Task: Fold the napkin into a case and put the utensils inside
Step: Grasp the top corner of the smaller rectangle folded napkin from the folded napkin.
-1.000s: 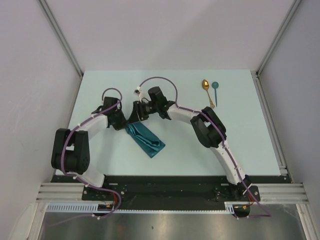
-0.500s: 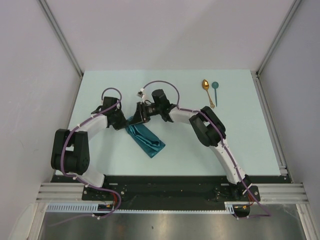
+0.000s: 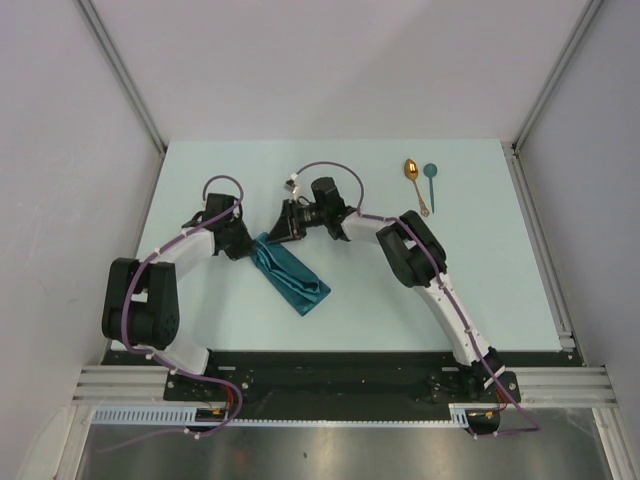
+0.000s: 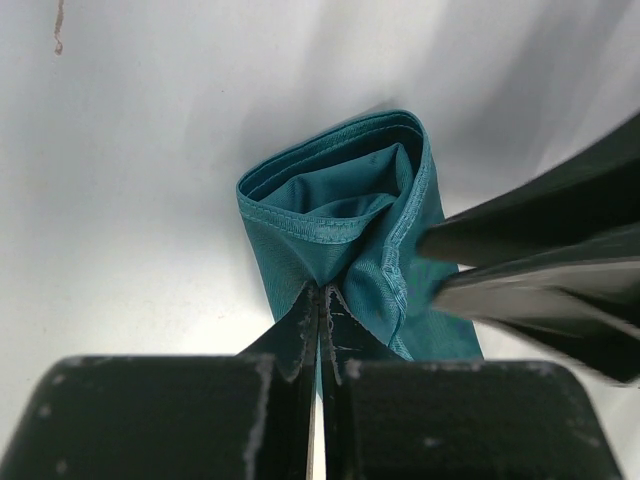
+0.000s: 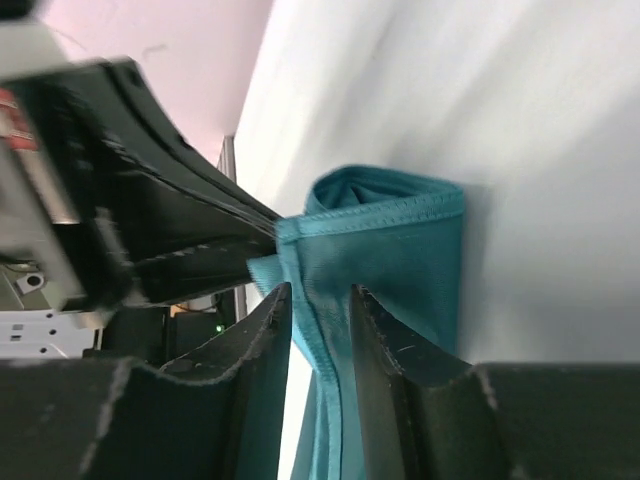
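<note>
The teal napkin [image 3: 292, 277] lies as a narrow folded strip, a case, slanting across the table's middle. At its far end the layers gape into a mouth [image 4: 340, 190]. My left gripper [image 3: 251, 244] is shut on the mouth's near edge [image 4: 320, 292]. My right gripper [image 3: 273, 232] comes in from the right. Its fingers [image 5: 270, 320] stand a little apart, with the hemmed edge of the napkin [image 5: 400, 250] between them, and nothing is pinched. The utensils lie side by side at the far right: a gold spoon [image 3: 411, 172] and a teal spoon [image 3: 430, 174].
Both arms reach in from the near edge and meet over the napkin's far end. Grey walls and metal rails [image 3: 540, 250] border the pale table [image 3: 200, 180]. The spoons lie well apart from the arms.
My right gripper has tipped down to the napkin's far end, and its jaws have narrowed around the cloth edge. The left gripper and the spoons have not moved.
</note>
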Robot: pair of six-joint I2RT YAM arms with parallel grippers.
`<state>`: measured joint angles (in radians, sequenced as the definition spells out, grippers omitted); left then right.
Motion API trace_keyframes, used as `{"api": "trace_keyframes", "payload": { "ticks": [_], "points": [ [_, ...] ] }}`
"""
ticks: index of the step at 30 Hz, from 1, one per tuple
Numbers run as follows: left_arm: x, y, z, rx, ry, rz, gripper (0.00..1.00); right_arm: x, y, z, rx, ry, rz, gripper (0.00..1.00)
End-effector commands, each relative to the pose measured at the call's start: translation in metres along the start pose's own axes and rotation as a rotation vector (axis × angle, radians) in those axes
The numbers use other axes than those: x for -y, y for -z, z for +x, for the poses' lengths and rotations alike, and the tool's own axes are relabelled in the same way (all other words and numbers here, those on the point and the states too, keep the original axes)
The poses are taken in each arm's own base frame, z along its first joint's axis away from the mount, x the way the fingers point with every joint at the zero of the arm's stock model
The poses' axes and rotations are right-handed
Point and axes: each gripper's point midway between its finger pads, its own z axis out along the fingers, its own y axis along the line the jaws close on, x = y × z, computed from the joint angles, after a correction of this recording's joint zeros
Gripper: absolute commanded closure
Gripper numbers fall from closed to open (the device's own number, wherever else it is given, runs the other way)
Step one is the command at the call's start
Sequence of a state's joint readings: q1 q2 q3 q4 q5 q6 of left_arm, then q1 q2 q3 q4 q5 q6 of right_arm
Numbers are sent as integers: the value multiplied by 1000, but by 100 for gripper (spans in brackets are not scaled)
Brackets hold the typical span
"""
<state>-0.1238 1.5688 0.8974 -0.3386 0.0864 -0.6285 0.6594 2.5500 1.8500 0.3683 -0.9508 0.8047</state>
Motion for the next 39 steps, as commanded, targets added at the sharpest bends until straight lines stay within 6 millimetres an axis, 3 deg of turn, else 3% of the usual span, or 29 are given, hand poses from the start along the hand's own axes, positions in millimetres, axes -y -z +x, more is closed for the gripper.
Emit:
{"api": "trace_keyframes", "payload": {
  "ticks": [1,11,21,26,31,36,37,39],
  "points": [
    [14,14,-21,72,-1,49,100,-18,-25,20,-59,13,-57,67],
    [19,19,-28,105,-11,70,100,-23,-33,41,-88,30,-42,74],
    [19,20,-17,70,6,81,100,7,-36,15,-6,8,18,76],
    [22,14,-7,41,-6,101,100,8,-42,6,19,-14,-8,80],
    [28,9,-5,22,-41,99,100,14,-54,16,12,-59,7,86],
    [19,5,-2,7,-19,36,100,17,-62,21,14,-49,77,89],
    [18,4,-1,8,-13,30,100,18,-65,30,-20,-64,111,91],
    [12,4,-1,17,-2,2,100,22,-66,32,-32,7,182,92]
  ]
}}
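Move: The folded napkin's top corner lies about 4 cm to the right hand's left, 1 cm back and 3 cm below its part-open fingers. The left fingertips, already shut on the fold, stand some 6 cm left of the right hand, 5 cm back and about 4 cm lower. The napkin's near end is roughly 16 cm back, 9 cm right and 5 cm below. From the left hand, the corner is 3 cm ahead and 2 cm right, about level. The right hand first swings back about 4.5 cm, going left and down as well, then comes forward some 3 cm while sinking and easing farther left; its fingers narrow to nearly shut and pinch the napkin's top corner beside the left fingertips, the wrist keeping its leftward-pointing attitude. The left hand stays shut on the fold throughout, lifting about 1.5 cm, then shifting 1 cm right and settling most of the way back down. ##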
